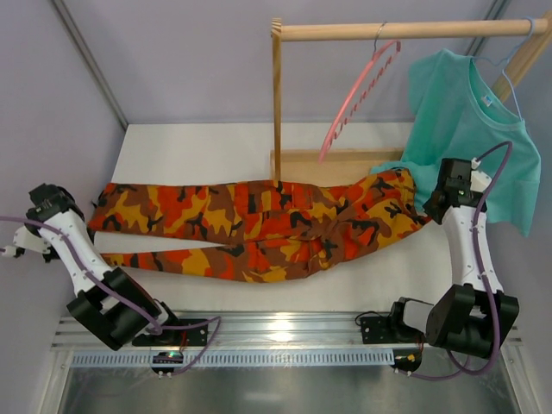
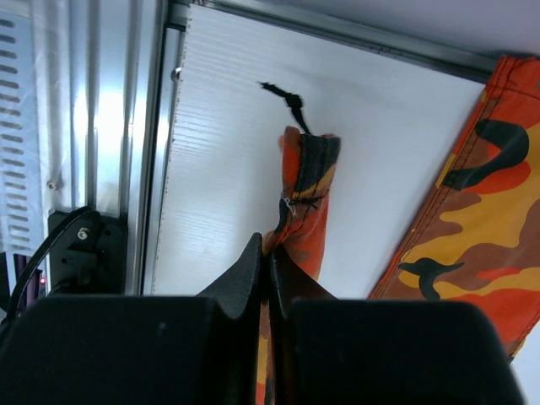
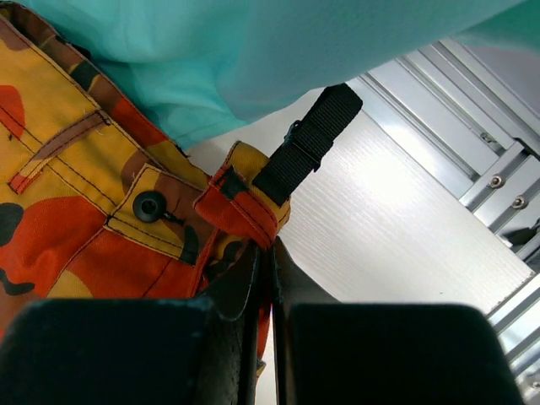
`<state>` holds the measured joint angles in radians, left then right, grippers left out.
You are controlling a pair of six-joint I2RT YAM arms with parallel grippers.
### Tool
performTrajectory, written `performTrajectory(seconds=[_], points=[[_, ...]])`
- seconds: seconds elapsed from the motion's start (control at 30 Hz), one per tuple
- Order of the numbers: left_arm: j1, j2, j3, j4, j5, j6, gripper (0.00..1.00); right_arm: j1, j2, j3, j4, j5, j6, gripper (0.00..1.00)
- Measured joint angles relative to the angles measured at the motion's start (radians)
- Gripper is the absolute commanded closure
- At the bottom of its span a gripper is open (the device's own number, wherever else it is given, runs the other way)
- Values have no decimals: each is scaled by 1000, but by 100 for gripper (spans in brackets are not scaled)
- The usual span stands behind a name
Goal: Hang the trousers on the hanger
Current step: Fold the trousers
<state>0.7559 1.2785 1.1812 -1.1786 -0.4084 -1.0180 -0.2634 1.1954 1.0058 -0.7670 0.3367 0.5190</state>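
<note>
The camouflage trousers (image 1: 259, 228) lie flat across the white table, legs to the left and waist to the right. My left gripper (image 1: 90, 210) is shut on the hem of one leg; the left wrist view shows the gripper (image 2: 270, 253) pinching the bunched cuff (image 2: 308, 181), with its black drawstring (image 2: 283, 97) trailing past. My right gripper (image 1: 428, 203) is shut on the waistband; the right wrist view shows the gripper (image 3: 272, 249) clamped on the orange waistband edge (image 3: 245, 207) under a black strap (image 3: 308, 143). The pink hanger (image 1: 358, 95) hangs tilted from the wooden rail.
A wooden rail (image 1: 405, 30) on an upright post (image 1: 277, 103) stands on a wooden base (image 1: 328, 162) behind the trousers. A teal T-shirt (image 1: 470, 129) on a light-blue hanger (image 1: 511, 47) hangs at the right, draping behind the waist. A metal rail (image 1: 276, 332) runs along the near edge.
</note>
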Motion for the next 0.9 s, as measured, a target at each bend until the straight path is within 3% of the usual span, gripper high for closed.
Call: performTrajectory(seconds=[0.2, 0.37, 0.53, 0.73, 0.83, 0.9], points=[[0, 21, 113, -146, -53, -102, 99, 2, 0, 85, -98, 3, -58, 96], [-31, 135, 134, -189, -75, -149, 100, 2, 19, 152, -152, -12, -101, 96], [-103, 308, 134, -147, -80, -142, 100, 27, 119, 218, -163, -33, -129, 96], [-123, 489, 157, -13, -19, -29, 100, 68, 228, 221, -161, -43, -142, 96], [-143, 553, 197, 76, 41, 62, 81, 71, 252, 221, -156, -45, -143, 96], [-161, 555, 206, 123, 69, 106, 73, 71, 259, 221, -146, -45, -143, 96]])
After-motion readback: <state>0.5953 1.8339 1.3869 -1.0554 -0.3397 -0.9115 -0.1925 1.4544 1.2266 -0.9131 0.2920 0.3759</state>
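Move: The left hand holds the near leg's hem raised. The far leg's hem, where it is headed, lies about 16 cm ahead, 2 cm left and 15 cm below; the near leg's lower stretch is some 18 cm right, 3 cm ahead, equally low. The right hand grips a waist corner; the far waist corner is about 12 cm ahead, 10 cm left and 14 cm below it, the teal shirt's hem about 10 cm straight ahead at hand height. Left swings hem some 10 cm forward and down towards far leg, starting to open; right lifts, then lowers waist. ##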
